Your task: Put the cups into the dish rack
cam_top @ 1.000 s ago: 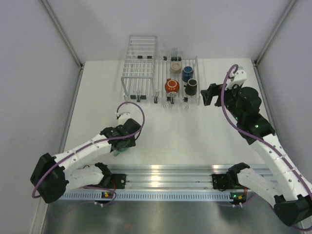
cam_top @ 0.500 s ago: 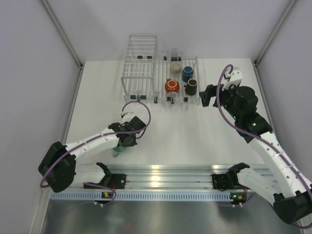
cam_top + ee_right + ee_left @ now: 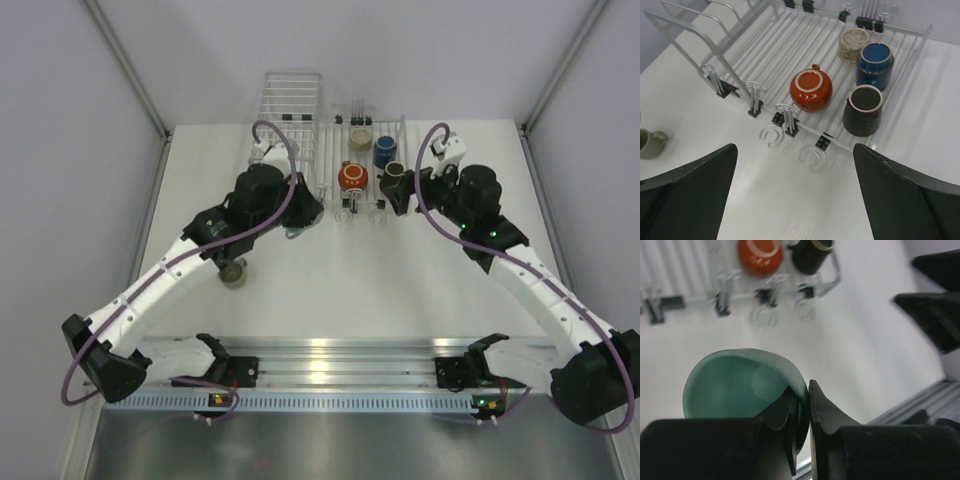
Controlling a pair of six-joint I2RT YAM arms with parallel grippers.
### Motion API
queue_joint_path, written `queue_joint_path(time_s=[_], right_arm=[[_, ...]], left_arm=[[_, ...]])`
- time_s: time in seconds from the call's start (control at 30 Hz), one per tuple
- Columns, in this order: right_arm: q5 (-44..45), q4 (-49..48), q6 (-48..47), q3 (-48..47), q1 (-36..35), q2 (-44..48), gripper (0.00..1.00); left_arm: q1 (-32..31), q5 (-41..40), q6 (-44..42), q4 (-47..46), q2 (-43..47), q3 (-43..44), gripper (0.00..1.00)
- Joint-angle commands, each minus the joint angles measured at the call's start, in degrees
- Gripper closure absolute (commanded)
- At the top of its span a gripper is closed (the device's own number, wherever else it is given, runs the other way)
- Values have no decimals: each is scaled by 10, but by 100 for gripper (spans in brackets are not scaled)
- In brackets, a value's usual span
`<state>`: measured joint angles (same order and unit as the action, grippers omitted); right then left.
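Observation:
My left gripper (image 3: 807, 390) is shut on the rim of the mint-teal cup (image 3: 740, 385), one finger inside and one outside, and holds it off the table. From above, this gripper (image 3: 300, 213) and the teal cup (image 3: 293, 233) hang just short of the dish rack's (image 3: 335, 150) near-left corner. In the dish rack (image 3: 775, 50) stand an orange-red cup (image 3: 811, 90), a dark blue cup (image 3: 875, 62), a beige cup (image 3: 852, 44) and a dark brown cup (image 3: 862, 110). An olive-grey cup (image 3: 233, 273) sits on the table. My right gripper (image 3: 795, 200) is open and empty before the rack's front rim.
A taller wire basket (image 3: 290, 115) stands left of the rack, close to my left wrist. Clear hooks (image 3: 812, 157) stick out from the rack's front rim. My right gripper (image 3: 397, 192) hovers at the rack's near-right corner. The arms' mounting rail (image 3: 340, 365) runs along the near edge.
The left gripper closed on the teal cup, lifted it and carried it from the near-left table up to the rack. The olive-grey cup is now uncovered. The right gripper moved left toward the rack.

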<state>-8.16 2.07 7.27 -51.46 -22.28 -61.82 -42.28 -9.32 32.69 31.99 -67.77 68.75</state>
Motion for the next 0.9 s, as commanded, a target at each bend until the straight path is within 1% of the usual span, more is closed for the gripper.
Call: queue_joint_path(time_s=[0.0, 0.03, 0.07, 0.1, 0.13, 0.17, 0.2, 0.23, 0.27, 0.3, 0.33, 0.37, 0.4, 0.43, 0.47, 0.5, 0.57, 0.6, 0.73, 0.87], right_arm=[[-105, -106, 12, -42, 10, -16, 1], [-121, -121, 19, -45, 14, -19, 1], [-139, -152, 25, -57, 19, -25, 1], [-183, -166, 33, -66, 24, -28, 1], [-207, -182, 53, -76, 37, -30, 1], [-230, -207, 64, -86, 44, -36, 1], [-270, -216, 76, -113, 51, -41, 1], [-291, -219, 92, -129, 63, -51, 1], [-310, -218, 96, -165, 65, -59, 1], [-352, -214, 100, -185, 66, -68, 1], [-378, -212, 116, -204, 67, -92, 1], [-402, -214, 130, -240, 66, -104, 1], [-439, -226, 146, -253, 66, -117, 1], [-450, -237, 174, -262, 66, -139, 1], [-454, -244, 182, -275, 66, -148, 1], [-459, -241, 185, -282, 63, -157, 1], [-458, -220, 170, -309, 61, -179, 1], [-449, -193, 146, -317, 62, -183, 1], [-426, -142, 97, -360, 62, -215, 1], [-420, -153, 100, -380, 62, -246, 1]], left_arm=[[32, 171, -30, -144, -27, 80, 100], [73, 221, 7, -169, -39, 87, 100], [100, 338, 38, -251, -48, 89, 100], [131, 385, 79, -299, -71, 87, 100], [185, 438, 168, -368, -83, 82, 100], [206, 508, 212, -471, -100, 87, 100], [223, 539, 254, -522, -137, 96, 100], [244, 561, 331, -560, -157, 119, 100], [250, 591, 368, -635, -178, 134, 100], [251, 599, 404, -668, -217, 146, 100], [251, 605, 478, -702, -237, 167, 100], [251, 608, 521, -792, -273, 175, 100], [251, 608, 565, -839, -291, 183, 100], [251, 605, 656, -897, -308, 191, 100], [251, 601, 700, -945, -342, 210, 100], [250, 586, 768, -1022, -357, 220, 100], [245, 571, 802, -1054, -383, 241, 100], [239, 570, 801, -1054, -387, 247, 100], [227, 568, 807, -1054, -394, 263, 100], [222, 571, 815, -1054, -400, 270, 100]])
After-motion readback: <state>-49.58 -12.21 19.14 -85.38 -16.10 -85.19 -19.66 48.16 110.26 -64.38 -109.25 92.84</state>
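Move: My left hand already grips the green cup by its rim, and its goal, my open right gripper, is level with it, about 6 cm farther out and 19 cm to the right. From my right hand the green cup's middle is some 20 cm left, 6 cm back and 3 cm lower. The racked orange cup lies 12 cm ahead, 10 cm left and 20 cm below that hand; the dark cup is 9 cm right of the orange one. I swing the green cup up some 22 cm and forward with my left hand, easing back a little at the end and drifting right, while rolling its left side down about 75 degrees and yawing clockwise, grip kept. My right hand, fingers staying wide open, climbs about 20 cm, then sinks slightly, shifting left and turning counter-clockwise to face the cup. ##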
